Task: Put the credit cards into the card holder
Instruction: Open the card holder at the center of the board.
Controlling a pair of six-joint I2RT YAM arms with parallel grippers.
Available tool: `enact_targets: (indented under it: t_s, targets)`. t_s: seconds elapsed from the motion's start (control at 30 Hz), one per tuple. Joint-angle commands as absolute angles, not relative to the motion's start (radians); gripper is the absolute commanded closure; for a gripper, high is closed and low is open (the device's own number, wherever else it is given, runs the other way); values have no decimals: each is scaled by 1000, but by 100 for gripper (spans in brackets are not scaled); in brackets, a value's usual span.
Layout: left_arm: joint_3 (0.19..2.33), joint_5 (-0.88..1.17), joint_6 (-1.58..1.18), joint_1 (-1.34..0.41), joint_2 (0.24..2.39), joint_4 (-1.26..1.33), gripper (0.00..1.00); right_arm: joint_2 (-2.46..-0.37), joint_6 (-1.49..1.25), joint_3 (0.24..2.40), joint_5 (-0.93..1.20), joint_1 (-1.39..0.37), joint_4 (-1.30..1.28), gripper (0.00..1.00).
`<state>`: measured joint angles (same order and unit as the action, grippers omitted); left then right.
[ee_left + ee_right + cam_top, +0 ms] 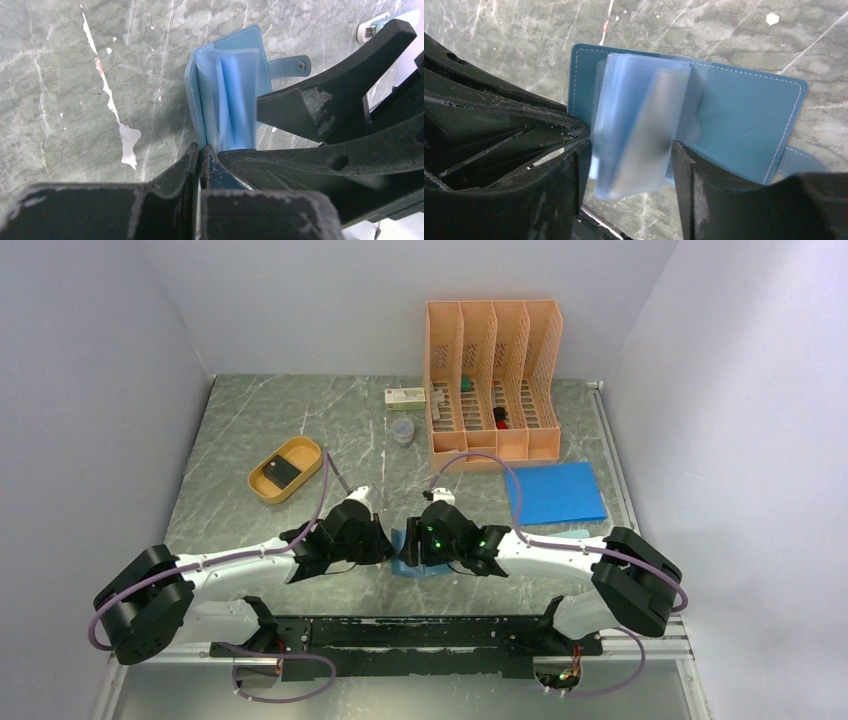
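The teal card holder (227, 75) lies open on the marble table between both arms, its clear inner pockets (639, 125) standing up. My left gripper (205, 152) is shut on the edge of the holder's left cover. My right gripper (630, 167) is open, one finger on each side of the clear pockets, with the teal cover (744, 120) flat beyond. The snap tab (290, 66) sticks out at the far side. In the top view the holder (408, 562) peeks out under the two grippers. One dark credit card (284, 472) lies in the orange tray (262, 485).
An orange file rack (493, 380) stands at the back. A flat bright-blue sheet (555, 492) lies to the right. A white box (405, 397) and a small cup (402, 430) sit near the rack. The right gripper's fingers (310, 105) fill the left wrist view's right side.
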<state>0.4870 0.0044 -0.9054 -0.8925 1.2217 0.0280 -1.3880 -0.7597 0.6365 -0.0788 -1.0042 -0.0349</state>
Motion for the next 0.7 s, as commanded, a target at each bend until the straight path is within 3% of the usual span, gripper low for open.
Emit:
enact_targets:
  t_s: [0.0,0.67]
  targets:
    - [494,20,-908,-894,1197,23,95,-1398,-761,647,-133,-1009,-62,42]
    - [470,2,-877,-893,1245,24,95,-1340,-789,578,-196,-990,-107,63]
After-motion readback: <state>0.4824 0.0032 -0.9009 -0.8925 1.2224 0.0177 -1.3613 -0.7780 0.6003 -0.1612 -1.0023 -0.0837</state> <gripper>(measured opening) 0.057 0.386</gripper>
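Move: The card holder's upright sleeves stand between the right hand's open fingers: their middle is straight below the hand point by about 2 cm, level with it fore-and-aft and sideways. The right cover lies flat some 6 cm to the right, level fore-and-aft and 4 cm down. The left cover's middle is about 2 cm left, level fore-and-aft and 3 cm down. From the left hand, the sleeves lie about 4 cm to the right, level ahead, 2 cm lower. The holder's inner sleeves are drawn over to the right by the right hand, which goes about 2.5 cm to its right and sinks roughly 1 cm while its fingers close part-way around them. The left hand stays put, nearly shut, and keeps its pinch on the outer edge of the left cover. ##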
